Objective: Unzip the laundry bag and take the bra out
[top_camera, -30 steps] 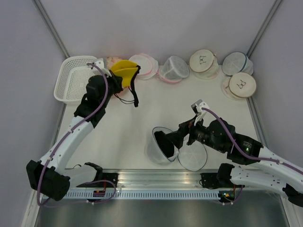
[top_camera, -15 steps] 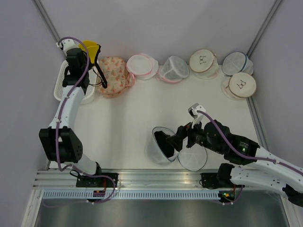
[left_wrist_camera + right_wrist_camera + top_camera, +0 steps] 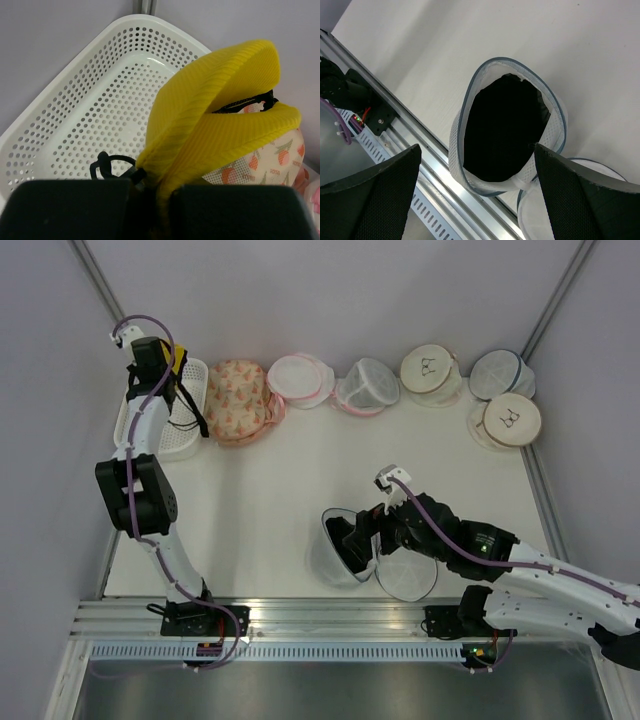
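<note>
The laundry bag [image 3: 325, 555] lies unzipped on its side near the front edge, its dark mouth facing right and its lid [image 3: 406, 577] flat beside it. In the right wrist view the bag [image 3: 458, 146] shows a blue rim and a black inside. My right gripper [image 3: 362, 537] stands open at the bag's mouth, holding nothing [image 3: 480, 187]. The yellow bra [image 3: 215, 115] hangs folded from my left gripper [image 3: 150, 192], which is shut on it above the white basket [image 3: 95, 100]. From above, the bra [image 3: 178, 357] is a small yellow patch at the far left with black straps dangling.
The perforated basket [image 3: 183, 445] sits at the back left. Along the back stand a floral bag [image 3: 237, 400], two pink-trimmed bags [image 3: 300, 380], beige bags with a bra icon [image 3: 430, 368] and a blue-rimmed bag [image 3: 497, 373]. A metal rail [image 3: 330, 615] runs along the near edge.
My left arm has swung the bra leftward and back, from beside the floral bag to over the basket. My right gripper has moved lower at the bag's mouth.
</note>
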`<state>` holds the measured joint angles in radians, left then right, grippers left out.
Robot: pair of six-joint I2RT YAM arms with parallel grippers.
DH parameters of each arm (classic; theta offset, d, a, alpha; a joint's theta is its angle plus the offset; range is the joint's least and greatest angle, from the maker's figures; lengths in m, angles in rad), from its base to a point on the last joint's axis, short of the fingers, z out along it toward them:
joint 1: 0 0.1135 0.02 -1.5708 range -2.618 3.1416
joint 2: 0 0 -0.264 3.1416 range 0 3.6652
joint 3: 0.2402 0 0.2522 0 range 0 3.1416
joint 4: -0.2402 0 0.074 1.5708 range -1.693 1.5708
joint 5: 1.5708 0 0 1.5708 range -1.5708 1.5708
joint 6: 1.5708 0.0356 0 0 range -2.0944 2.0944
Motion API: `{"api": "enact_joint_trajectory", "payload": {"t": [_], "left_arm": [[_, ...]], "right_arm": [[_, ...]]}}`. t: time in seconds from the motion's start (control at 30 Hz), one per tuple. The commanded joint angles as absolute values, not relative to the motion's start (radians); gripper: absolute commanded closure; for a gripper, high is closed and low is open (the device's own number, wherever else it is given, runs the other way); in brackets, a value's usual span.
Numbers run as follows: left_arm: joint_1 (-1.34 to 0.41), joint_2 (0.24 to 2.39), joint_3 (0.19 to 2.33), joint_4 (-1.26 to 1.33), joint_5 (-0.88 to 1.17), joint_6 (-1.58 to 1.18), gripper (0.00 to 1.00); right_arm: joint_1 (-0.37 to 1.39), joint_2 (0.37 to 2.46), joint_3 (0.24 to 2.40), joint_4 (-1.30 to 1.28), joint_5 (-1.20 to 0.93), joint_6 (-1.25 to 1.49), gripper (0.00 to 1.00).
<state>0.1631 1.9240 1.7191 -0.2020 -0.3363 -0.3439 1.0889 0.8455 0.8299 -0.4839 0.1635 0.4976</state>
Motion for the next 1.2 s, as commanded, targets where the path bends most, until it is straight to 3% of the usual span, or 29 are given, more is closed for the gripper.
{"api": "enact_joint_trajectory", "payload": {"t": [0.0, 0.37, 0.47, 0.5, 0.57, 0.6, 0.67, 0.93, 1.17], "left_arm": [[0.198, 2.000, 1.834, -0.199, -0.299, -0.316, 0.98], [0.322, 2.161, 1.936, -0.282, -0.288, -0.416, 0.98], [0.339, 2.177, 1.922, -0.307, -0.204, -0.423, 0.98], [0.339, 2.178, 1.919, -0.314, -0.149, -0.423, 0.91], [0.336, 2.184, 1.914, -0.345, -0.086, -0.434, 0.62], [0.334, 2.183, 1.913, -0.356, -0.042, -0.440, 0.30], [0.328, 2.159, 1.884, -0.374, -0.005, -0.459, 0.01], [0.299, 1.938, 1.718, -0.368, 0.138, -0.515, 0.00], [0.149, 1.645, 1.513, -0.365, 0.258, -0.535, 0.00]], "right_arm": [[1.092, 0.883, 0.851, -0.457, 0.178, 0.491, 0.02], [1.085, 1.012, 0.891, -0.433, 0.160, 0.466, 0.02], [1.080, 1.044, 0.900, -0.410, 0.143, 0.462, 0.02], [1.078, 1.051, 0.902, -0.405, 0.138, 0.460, 0.02], [1.078, 1.066, 0.910, -0.393, 0.127, 0.459, 0.02], [1.077, 1.069, 0.911, -0.391, 0.126, 0.459, 0.02], [1.077, 1.062, 0.910, -0.385, 0.123, 0.460, 0.02], [1.078, 0.953, 0.855, -0.387, 0.176, 0.503, 0.02], [1.078, 0.853, 0.818, -0.511, 0.363, 0.595, 0.02]]}}
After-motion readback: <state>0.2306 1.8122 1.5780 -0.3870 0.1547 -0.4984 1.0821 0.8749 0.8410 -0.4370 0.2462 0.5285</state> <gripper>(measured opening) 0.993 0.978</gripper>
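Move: The white basket's middle is roughly 4 cm to the left of the left hand, level with it fore and aft, and about 17 cm below; that hand already pinches the yellow bra. The patterned bag sits some 16 cm to its right, level fore and aft, and the pink-rimmed bag about 31 cm right and 5 cm ahead. From the open right hand, the unzipped laundry bag lies about 5 cm left, 3 cm ahead and 14 cm below; the basket is roughly 50 cm left and 36 cm ahead. Bring the left gripper, still pinching the bra, about 9 cm left and as far down into the basket, then open the fingers wide and let go. Sweep right some 15 cm, sinking a little more before rising about 8 cm and drawing back, rolling the hand's left side down. Dip the open right gripper slightly towards the laundry bag, then lift it again. ##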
